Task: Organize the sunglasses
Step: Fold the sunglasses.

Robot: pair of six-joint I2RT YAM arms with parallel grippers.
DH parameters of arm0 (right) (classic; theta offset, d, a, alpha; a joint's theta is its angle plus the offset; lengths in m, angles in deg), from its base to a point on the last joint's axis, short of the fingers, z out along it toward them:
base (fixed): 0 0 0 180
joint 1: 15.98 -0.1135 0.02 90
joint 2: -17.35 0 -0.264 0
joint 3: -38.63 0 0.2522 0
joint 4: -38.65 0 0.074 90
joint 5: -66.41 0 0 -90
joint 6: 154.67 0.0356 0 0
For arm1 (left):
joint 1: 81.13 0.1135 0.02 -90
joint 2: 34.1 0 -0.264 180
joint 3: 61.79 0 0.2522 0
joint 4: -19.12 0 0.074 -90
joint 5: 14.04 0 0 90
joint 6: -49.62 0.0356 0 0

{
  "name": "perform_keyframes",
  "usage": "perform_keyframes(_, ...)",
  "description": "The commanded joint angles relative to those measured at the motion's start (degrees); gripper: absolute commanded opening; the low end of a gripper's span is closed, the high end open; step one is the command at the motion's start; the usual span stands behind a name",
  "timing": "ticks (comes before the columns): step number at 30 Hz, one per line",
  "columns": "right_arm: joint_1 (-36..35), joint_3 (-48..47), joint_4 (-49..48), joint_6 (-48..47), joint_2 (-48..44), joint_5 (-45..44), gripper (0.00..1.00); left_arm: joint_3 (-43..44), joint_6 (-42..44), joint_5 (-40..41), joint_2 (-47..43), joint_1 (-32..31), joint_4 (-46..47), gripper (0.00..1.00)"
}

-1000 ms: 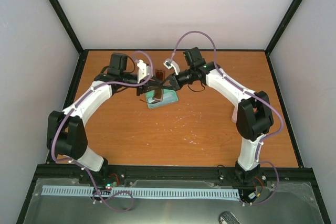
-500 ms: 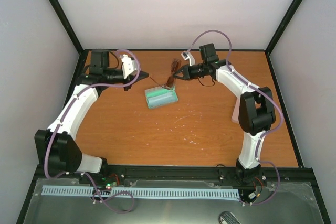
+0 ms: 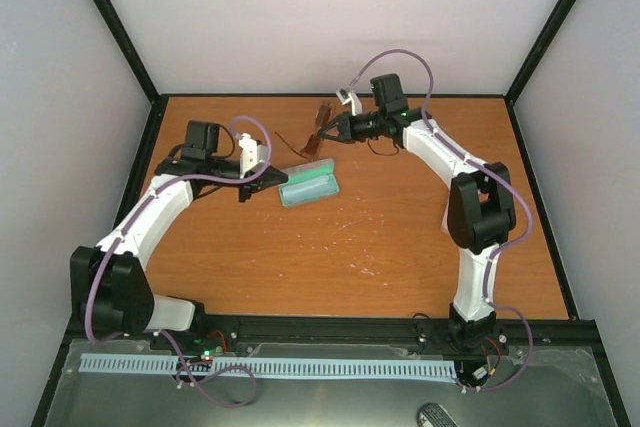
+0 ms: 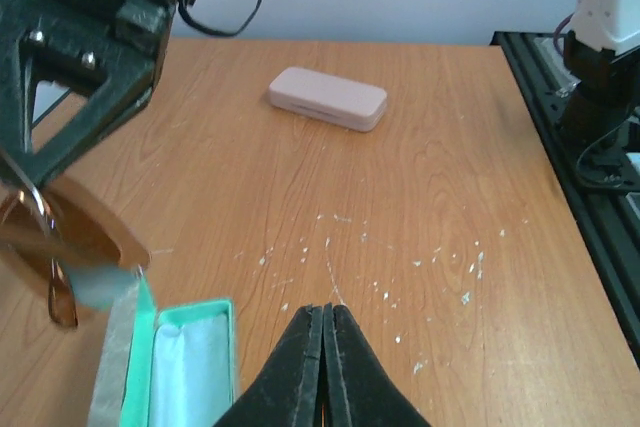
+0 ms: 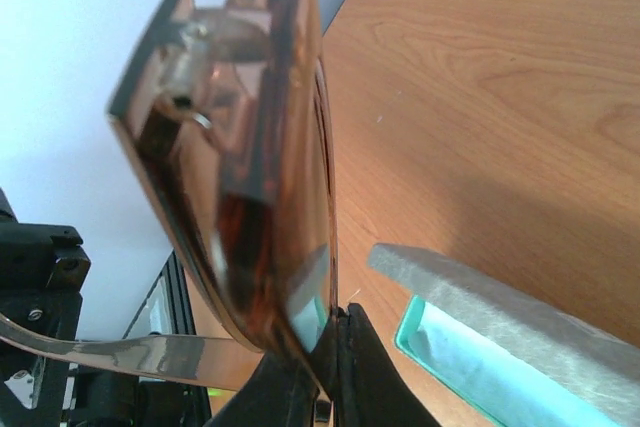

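Note:
My right gripper (image 3: 322, 134) is shut on the red-orange sunglasses (image 3: 322, 115), holding them in the air behind the open case (image 3: 308, 185). In the right wrist view the tinted lens (image 5: 250, 167) fills the left-centre of the frame, its lower rim pinched in my right gripper (image 5: 335, 319). From the left wrist, the sunglasses (image 4: 70, 242) hang at the left, above the case (image 4: 150, 347). My left gripper (image 4: 325, 312) is shut and empty. It sits well above the table just left of the case, seen from above as the left gripper (image 3: 281, 174).
The grey case has a teal lining and a light blue cloth (image 4: 190, 372) inside; its lid (image 5: 500, 307) stands open. A pink closed case (image 4: 328, 98) lies farther right on the wooden table (image 3: 350, 247). Black frame rails (image 3: 340, 327) border the table.
My left gripper let go of the sunglasses, shut, pulled back left, then returned beside the case. My right gripper carried the sunglasses back, away from the case.

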Motion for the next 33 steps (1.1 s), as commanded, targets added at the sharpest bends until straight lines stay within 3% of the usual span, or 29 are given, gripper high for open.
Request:
perform_keyframes(1, -3.1, 2.3, 0.0, -0.7, -2.0, 1.1, 0.03, 4.0, -3.2, -6.0, 3.3, -2.0, 5.1, 0.02)
perform_keyframes(7, -4.8, 8.3, -2.3, -1.0, -5.1, 3.0, 0.03, 5.2, -7.9, -5.1, 7.2, -5.0, 12.8, 0.03)
perform_keyframes(18, -8.4, 12.8, 3.4, -6.5, -10.3, 6.6, 0.03, 8.8, -10.6, -1.2, 16.2, -5.0, 21.4, 0.04)
perform_keyframes(23, -8.1, 16.0, 2.9, -3.3, -12.9, -0.4, 0.03, 11.8, -14.5, 0.7, 17.3, -3.7, 23.7, 0.01)
perform_keyframes(25, -7.0, 18.9, -1.8, 2.1, -14.1, -2.5, 0.03, 10.2, -17.0, 3.1, 15.3, -1.7, 27.1, 0.01)
perform_keyframes(28, -6.2, 25.2, -12.3, 11.6, -17.2, -6.8, 0.03, 8.3, -14.8, 15.2, 13.7, 0.1, 28.7, 0.01)
perform_keyframes(33, -6.0, 36.4, -33.1, 28.4, -19.8, -14.8, 0.03, 10.0, -5.5, 23.8, 20.0, 3.1, 20.4, 0.01)
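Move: From the left hand, shut and empty, the sunglasses' open temple lies about 7 cm ahead and 2 cm right, at nearly its height; the lenses are some 10 cm ahead and 7 cm right, in the right fingers. The open case lies on the table about 5 cm right, 1 cm back and 21 cm below. From the right hand the case is roughly 11 cm back, 3 cm left and 20 cm below. Right hand draws the sunglasses back about 10 cm towards the case; shut left arcs left, then forward 13. ##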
